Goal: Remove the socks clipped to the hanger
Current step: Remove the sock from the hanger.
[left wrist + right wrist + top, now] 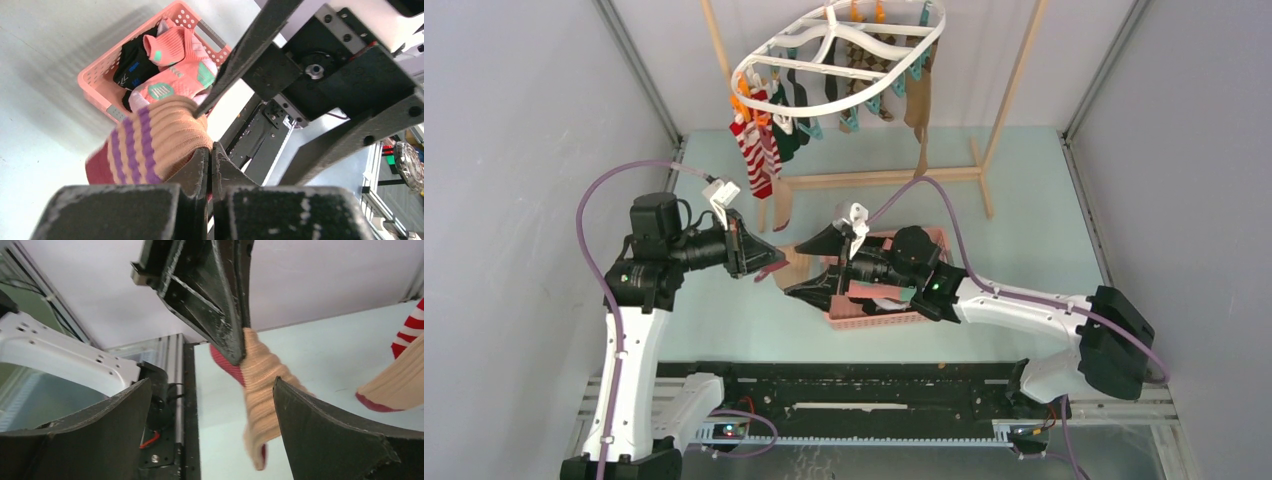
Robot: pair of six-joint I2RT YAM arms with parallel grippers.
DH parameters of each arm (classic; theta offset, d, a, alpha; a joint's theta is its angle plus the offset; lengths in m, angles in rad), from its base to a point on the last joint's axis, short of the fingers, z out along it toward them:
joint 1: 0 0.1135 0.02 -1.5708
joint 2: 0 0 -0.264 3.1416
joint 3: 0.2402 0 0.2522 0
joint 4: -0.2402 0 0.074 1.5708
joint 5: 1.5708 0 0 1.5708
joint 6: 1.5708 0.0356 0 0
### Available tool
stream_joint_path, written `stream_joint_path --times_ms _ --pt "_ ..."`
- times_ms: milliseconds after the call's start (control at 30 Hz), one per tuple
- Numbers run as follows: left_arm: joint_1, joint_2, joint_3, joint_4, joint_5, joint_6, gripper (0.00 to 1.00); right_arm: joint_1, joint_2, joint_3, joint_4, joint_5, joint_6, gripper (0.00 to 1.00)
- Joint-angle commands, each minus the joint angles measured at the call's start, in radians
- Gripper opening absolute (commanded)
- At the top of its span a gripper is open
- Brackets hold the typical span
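Observation:
The white oval hanger hangs at the back with socks clipped under it: red-and-white striped, dark green, argyle and tan. My left gripper is shut on a tan sock with purple stripes and a red toe, held above the table. My right gripper stands wide open facing it. The sock dangles between the right jaws, close to the right-hand finger, with no grip from them.
A pink basket under the right arm holds pink and black socks. The light wooden rack frame stands behind. Another tan sock hangs low near the left gripper.

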Motion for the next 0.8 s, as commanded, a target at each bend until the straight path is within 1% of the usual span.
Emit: stream_joint_path --times_ms 0,300,433,500,533,600,700,767 --pt "-0.005 -0.017 0.084 -0.018 0.065 0.007 0.00 0.002 0.032 0.029 0.037 0.006 -0.167 0.99" --pt "-0.006 -0.006 0.092 -0.068 0.123 0.035 0.00 0.004 0.046 0.048 -0.016 0.075 -0.299 0.98" --pt "-0.005 -0.004 0.092 -0.072 0.140 0.038 0.00 0.016 0.041 0.050 -0.019 0.041 -0.344 0.97" --pt "-0.006 -0.002 0.096 -0.076 0.149 0.041 0.00 0.027 0.045 0.051 -0.028 0.015 -0.358 0.95" --pt "-0.005 -0.001 0.099 -0.076 0.150 0.041 0.00 0.030 0.048 0.058 -0.044 0.001 -0.357 0.90" --pt "-0.006 0.002 0.104 -0.076 0.148 0.041 0.00 0.037 0.055 0.078 -0.074 -0.020 -0.349 0.75" --pt "-0.006 0.008 0.102 -0.076 0.137 0.040 0.01 0.040 0.058 0.102 -0.103 -0.013 -0.299 0.41" --pt "-0.006 0.010 0.099 -0.077 0.118 0.042 0.07 0.043 0.056 0.119 -0.128 -0.005 -0.273 0.17"
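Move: The beige sock, already pinched in the left fingertips, hangs between the right hand's open fingers, its free part about 2 cm to that hand's left and 2 cm below, level in reach. The pink basket lies roughly 8 cm ahead, 17 cm right and 28 cm below the right hand; the other beige sock hangs 12 cm ahead, 5 cm left, at about its height. From the left hand the free part is some 3 cm right and 3 cm below, level in reach. Right hand sinks about 2 cm and pinches the beige sock, which the left draws back about 2 cm. ##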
